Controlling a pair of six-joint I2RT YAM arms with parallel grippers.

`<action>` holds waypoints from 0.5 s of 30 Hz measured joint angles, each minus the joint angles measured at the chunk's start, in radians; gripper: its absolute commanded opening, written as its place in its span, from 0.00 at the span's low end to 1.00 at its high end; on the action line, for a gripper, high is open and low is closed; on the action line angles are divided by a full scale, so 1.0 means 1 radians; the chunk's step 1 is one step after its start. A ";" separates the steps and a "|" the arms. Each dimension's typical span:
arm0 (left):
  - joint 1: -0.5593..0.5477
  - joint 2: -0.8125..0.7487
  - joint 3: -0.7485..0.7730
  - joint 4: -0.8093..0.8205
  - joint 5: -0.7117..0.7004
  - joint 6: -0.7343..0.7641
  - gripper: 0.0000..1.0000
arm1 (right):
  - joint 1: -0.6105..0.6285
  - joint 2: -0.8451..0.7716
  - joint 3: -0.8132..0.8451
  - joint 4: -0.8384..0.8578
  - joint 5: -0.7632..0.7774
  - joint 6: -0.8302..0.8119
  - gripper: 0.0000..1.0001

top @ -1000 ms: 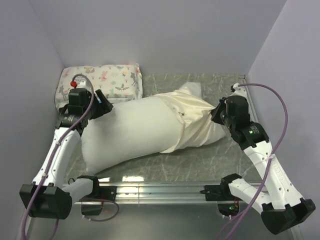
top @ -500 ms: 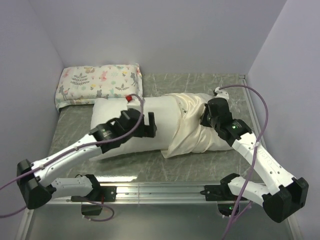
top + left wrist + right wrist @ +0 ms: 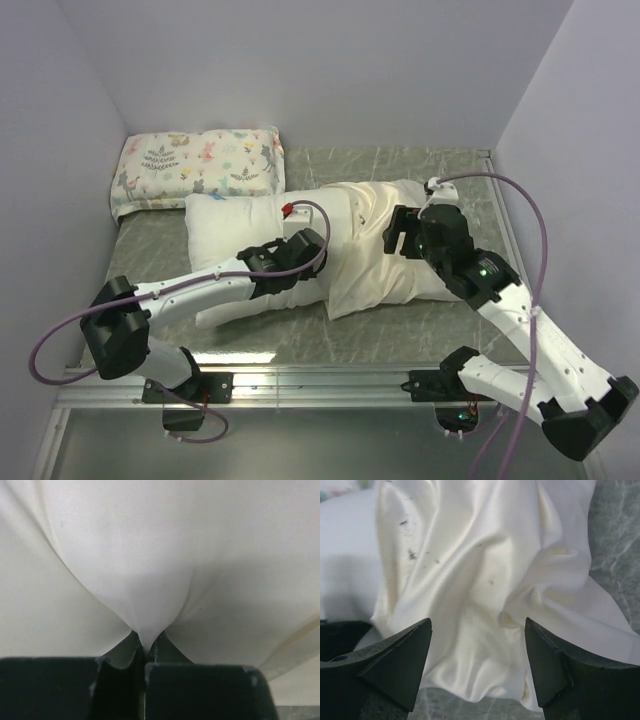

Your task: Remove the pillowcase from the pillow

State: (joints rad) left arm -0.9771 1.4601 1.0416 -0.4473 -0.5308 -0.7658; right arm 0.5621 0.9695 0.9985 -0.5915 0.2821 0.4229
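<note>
The white pillow [image 3: 225,240] lies across the marble table, its left half bare. The cream satin pillowcase [image 3: 375,260] covers its right half in loose wrinkles. My left gripper [image 3: 303,248] rests on the pillow's middle, just left of the pillowcase's open edge. In the left wrist view this gripper [image 3: 146,649] is shut on a pinched fold of the pillow's white fabric [image 3: 150,555]. My right gripper [image 3: 398,232] hovers over the pillowcase. In the right wrist view it [image 3: 477,625] stands open with the crumpled pillowcase [image 3: 485,570] below and nothing between its fingers.
A smaller floral-print pillow [image 3: 200,165] lies at the back left against the wall. Lilac walls close in the table [image 3: 440,165] on three sides. A metal rail [image 3: 320,380] runs along the near edge by the arm bases.
My left arm swung from the pillow's left end to its middle, then shut on the white fabric. My right gripper let go of the pillowcase and opened. The pillow settled flatter.
</note>
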 measured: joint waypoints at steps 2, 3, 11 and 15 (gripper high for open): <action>0.021 -0.011 -0.001 0.011 0.010 -0.003 0.00 | 0.030 -0.047 0.013 -0.006 -0.002 0.000 0.82; 0.027 -0.015 -0.001 0.014 0.011 -0.003 0.00 | 0.056 -0.064 0.013 -0.006 0.008 0.003 0.83; 0.046 -0.053 -0.013 0.024 0.047 -0.002 0.00 | 0.316 -0.054 -0.108 0.004 0.085 0.078 0.85; 0.052 -0.103 -0.017 0.018 0.064 0.005 0.00 | 0.366 0.084 -0.146 -0.018 0.167 0.114 0.76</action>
State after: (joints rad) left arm -0.9249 1.3567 1.0248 -0.4297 -0.4664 -0.7605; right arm 0.9279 1.0531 0.8524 -0.6094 0.4488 0.5373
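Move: The pillowcase's loose near edge, which the open right hand goes for, lies about 7 cm back, 6 cm left and 13 cm below it. The bare white pillow's middle is some 27 cm left, level fore and aft and about 14 cm lower; the front rail runs roughly 23 cm straight back and 20 cm down. From the left hand, already pinching the pillow, that edge is about 10 cm right, 4 cm back and 3 cm lower. The open right gripper arcs back-left, then drops some 10 cm towards the pillowcase; the left lifts its pinched pillow slightly. ##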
